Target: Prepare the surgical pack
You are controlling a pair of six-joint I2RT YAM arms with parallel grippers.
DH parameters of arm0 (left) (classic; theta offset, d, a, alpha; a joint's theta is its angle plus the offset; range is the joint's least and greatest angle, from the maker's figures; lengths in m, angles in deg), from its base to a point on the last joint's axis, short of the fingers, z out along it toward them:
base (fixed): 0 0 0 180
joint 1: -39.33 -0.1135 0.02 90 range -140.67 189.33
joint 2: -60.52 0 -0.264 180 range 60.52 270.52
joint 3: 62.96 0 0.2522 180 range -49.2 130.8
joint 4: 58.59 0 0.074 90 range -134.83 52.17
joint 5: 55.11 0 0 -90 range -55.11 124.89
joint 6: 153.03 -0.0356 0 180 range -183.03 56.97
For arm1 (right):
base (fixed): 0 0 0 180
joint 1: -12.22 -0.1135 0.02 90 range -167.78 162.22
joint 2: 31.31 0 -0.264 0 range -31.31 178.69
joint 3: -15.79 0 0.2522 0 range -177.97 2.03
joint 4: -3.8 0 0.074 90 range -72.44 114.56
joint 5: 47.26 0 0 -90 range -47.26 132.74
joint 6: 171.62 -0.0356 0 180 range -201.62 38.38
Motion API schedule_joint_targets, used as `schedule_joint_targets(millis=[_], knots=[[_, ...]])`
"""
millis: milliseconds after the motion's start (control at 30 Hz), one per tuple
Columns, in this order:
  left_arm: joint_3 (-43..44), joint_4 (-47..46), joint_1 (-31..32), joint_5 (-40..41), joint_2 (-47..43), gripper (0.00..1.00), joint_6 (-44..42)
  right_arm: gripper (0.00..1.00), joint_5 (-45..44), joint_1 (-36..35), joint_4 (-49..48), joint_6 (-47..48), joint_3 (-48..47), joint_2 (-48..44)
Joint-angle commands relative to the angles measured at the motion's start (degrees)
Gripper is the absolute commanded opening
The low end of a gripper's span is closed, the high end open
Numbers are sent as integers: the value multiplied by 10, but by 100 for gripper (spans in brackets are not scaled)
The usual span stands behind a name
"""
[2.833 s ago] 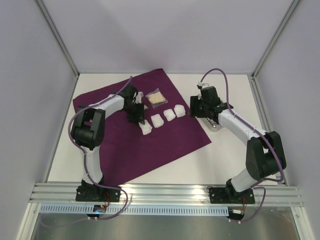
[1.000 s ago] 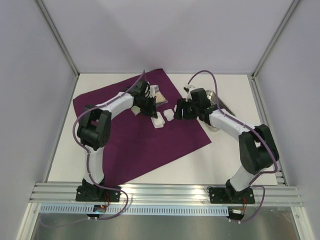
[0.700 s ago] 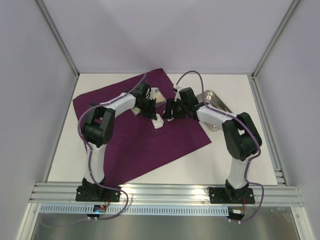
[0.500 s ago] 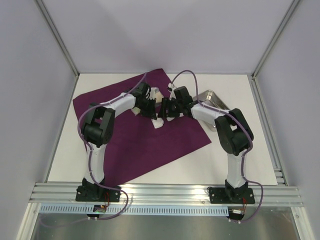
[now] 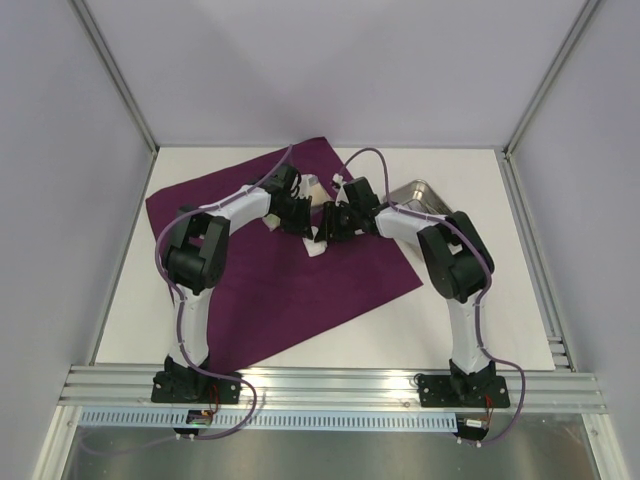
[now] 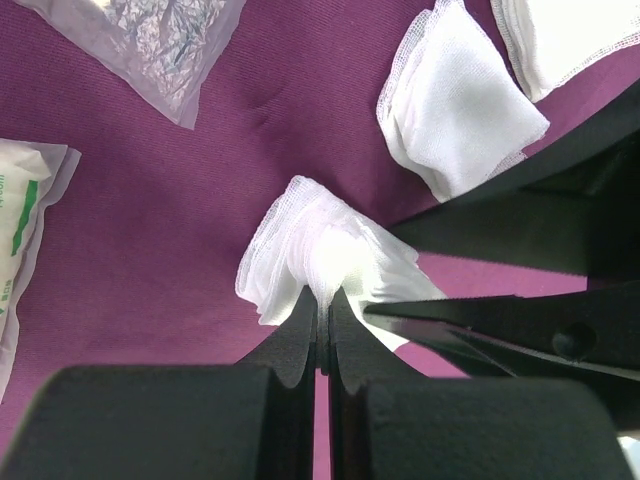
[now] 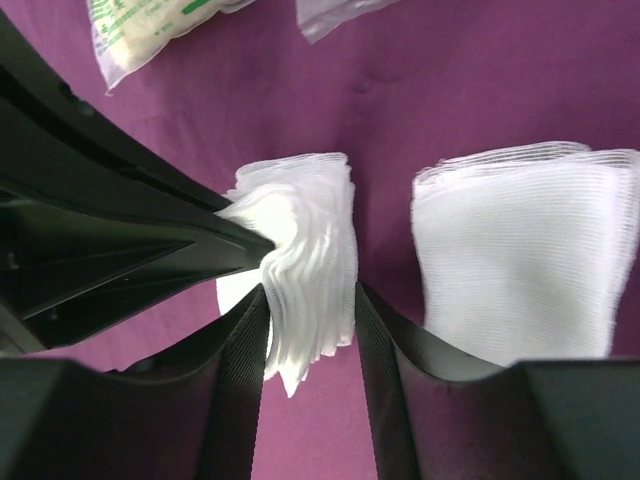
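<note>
On the deep-purple cloth [image 5: 260, 290], my left gripper [image 6: 322, 305] is shut on the edge of a folded white gauze pad [image 6: 330, 255], bunching it upward. My right gripper [image 7: 310, 300] faces it from the other side and is closing on the same gauze pad [image 7: 305, 250], one finger at each face of the stack. In the top view the left gripper [image 5: 303, 222] and right gripper [image 5: 328, 226] meet nose to nose above the cloth. Another gauze pad [image 7: 525, 240] lies flat beside them. The steel tray [image 5: 425, 195] stands off the cloth to the right.
A clear packet [image 6: 150, 35] and a packet with green print [image 6: 25, 200] lie on the cloth just beyond the held pad. One more gauze pad [image 5: 316, 247] lies near the right gripper. Grey walls close in the table on three sides.
My right arm has swung left from beside the tray to the row of gauze, and its jaws have narrowed round the pad. The left gripper has shut on that pad and is now almost still.
</note>
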Motion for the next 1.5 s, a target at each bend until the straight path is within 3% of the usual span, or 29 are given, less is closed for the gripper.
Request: schedule_joint_targets(millis=[0,133,400,433,467,567,600,1067,1467], knots=[[2,-21,-6,4,0,0,0,41,39,-4,-11,-26,2,17],[0,-21,-7,7,2,0,0,40,48,-3,-26,-43,3,26],[-2,-6,-14,26,-4,2,-2,10,47,3,-38,-50,-4,27],[-1,-4,-14,29,-4,7,-10,6,48,3,-40,-50,-5,27],[0,-1,-14,29,-7,24,-13,1,52,3,-41,-50,-5,27],[2,21,-14,40,-19,54,-18,0,54,3,-48,-50,-3,19],[4,25,-15,45,-25,56,-21,0,54,3,-49,-49,0,16],[-25,97,-56,102,-200,59,-84,0,75,3,-46,-36,-16,-34],[-55,119,-64,100,-274,60,-103,0,120,43,68,63,-79,-110]])
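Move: The gauze pad that the left hand already pinches is at its tips, its middle about 1 cm back, 1 cm right and 1 cm below. The right hand's open fingers straddle the same pad, its middle roughly 1 cm back, 1 cm left and 1 cm below. From the right hand, the next gauze lies about 4 cm right and 2 cm ahead, the tan packet some 10 cm ahead and 2 cm left, and the green packet 11 cm left and 7 cm ahead. The right fingers close and pinch the gauze pad beside the left fingers, easing about 1 cm left as they shut; the left hand then opens, lets go and backs off up some 13 cm and left over 9 cm, towards the green packet's side. The right hand keeps its pinch nearly still, then lifts about 10 cm straight up. ##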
